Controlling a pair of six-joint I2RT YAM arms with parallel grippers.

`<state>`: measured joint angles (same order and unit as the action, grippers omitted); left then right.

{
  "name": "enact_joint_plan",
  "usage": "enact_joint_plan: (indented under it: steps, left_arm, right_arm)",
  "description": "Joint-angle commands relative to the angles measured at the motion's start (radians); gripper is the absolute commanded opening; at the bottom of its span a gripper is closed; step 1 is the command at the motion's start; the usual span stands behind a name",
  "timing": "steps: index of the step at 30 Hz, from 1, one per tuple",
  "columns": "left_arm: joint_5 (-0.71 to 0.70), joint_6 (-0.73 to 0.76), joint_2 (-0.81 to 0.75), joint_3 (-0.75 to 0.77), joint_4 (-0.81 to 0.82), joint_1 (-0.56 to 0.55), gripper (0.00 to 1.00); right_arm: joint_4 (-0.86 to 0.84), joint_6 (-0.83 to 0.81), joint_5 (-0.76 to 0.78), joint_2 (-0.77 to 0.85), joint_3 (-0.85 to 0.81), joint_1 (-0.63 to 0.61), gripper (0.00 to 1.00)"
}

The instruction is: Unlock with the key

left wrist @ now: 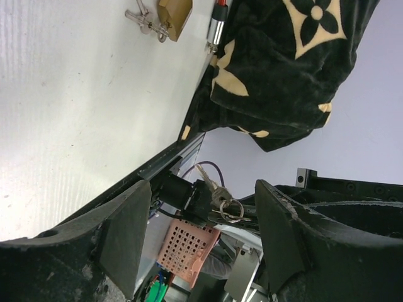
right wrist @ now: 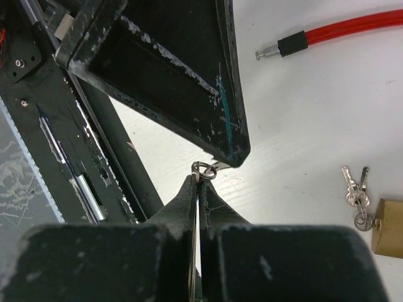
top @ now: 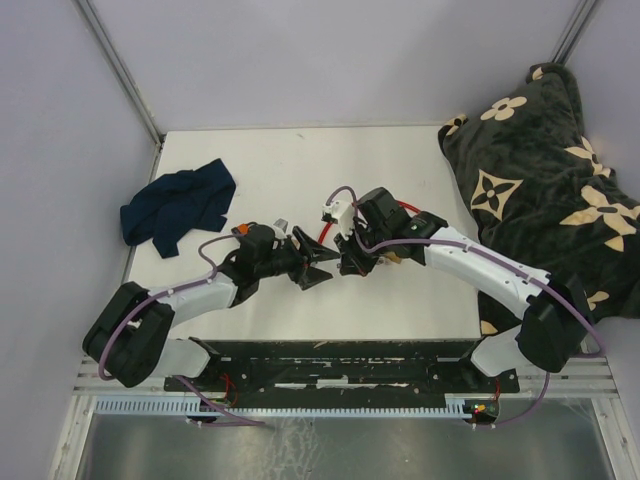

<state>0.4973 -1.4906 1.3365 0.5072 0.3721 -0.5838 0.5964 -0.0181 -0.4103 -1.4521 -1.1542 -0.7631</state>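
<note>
My right gripper (right wrist: pixel 200 181) is shut on a small silver key (left wrist: pixel 218 192); the key's ring (right wrist: pixel 203 168) sticks out past the fingertips. In the top view my left gripper (top: pixel 312 265) faces the right gripper (top: pixel 348 262) tip to tip. The left gripper (left wrist: pixel 204 211) is open. Its fingers (left wrist: pixel 126 233) stand on either side of the held key without touching it. A brass padlock (left wrist: pixel 174 15) lies on the white table with another bunch of keys (left wrist: pixel 145 21) at it. The padlock (right wrist: pixel 391 226) also shows at the right edge of the right wrist view. Beside it lies the red cable (right wrist: pixel 343 30).
A dark blue cloth (top: pixel 178 208) lies at the table's left. A black blanket with cream flowers (top: pixel 540 180) is heaped at the right edge, close to the padlock. The black base rail (top: pixel 340 365) runs along the near edge.
</note>
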Motion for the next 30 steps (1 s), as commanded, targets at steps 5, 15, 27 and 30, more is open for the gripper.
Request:
enact_joint_plan:
  steps: [5,15,27,30]
  left_arm:
    - [0.022,-0.119,0.026,-0.025,0.155,-0.024,0.73]
    - [-0.022,-0.164,0.016,-0.067,0.215,-0.028,0.59]
    - [-0.108,-0.081,-0.027,-0.093,0.201,-0.028,0.07]
    - [-0.135,-0.034,-0.047,-0.088,0.203,-0.028,0.03]
  right_arm:
    - [-0.159,0.072,-0.04,0.001,0.039,-0.012,0.02]
    - [-0.263,0.134,-0.046,0.02,0.106,-0.024,0.02]
    - [-0.314,0.16,-0.091,0.097,0.214,-0.025,0.02]
    - [-0.324,0.159,-0.099,0.116,0.232,-0.025,0.03]
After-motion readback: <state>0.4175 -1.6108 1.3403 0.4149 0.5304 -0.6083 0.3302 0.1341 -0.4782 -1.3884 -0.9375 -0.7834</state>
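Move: The key, hanging by its ring from the shut right fingers, lies some 2 cm ahead, 1 cm to the right and 1 cm above the left hand's wide-open fingertips. From the right hand, that gap between the left fingertips is about 3 cm to the left, 1 cm back and 2 cm lower. On the table some 13 cm below the left hand, the red cable's loose end lies about 3 cm ahead and 4 cm left; the brass padlock 6 cm ahead and 14 cm right. The left fingers shut on the key's blade, pinching it right beside the right fingertips while that hand keeps its hold on the ring. The right hand brings the key in, about 2 cm left while sinking, then some 2 cm back and further down; the left hand stays nearly in place and closes from wide open to almost shut. ##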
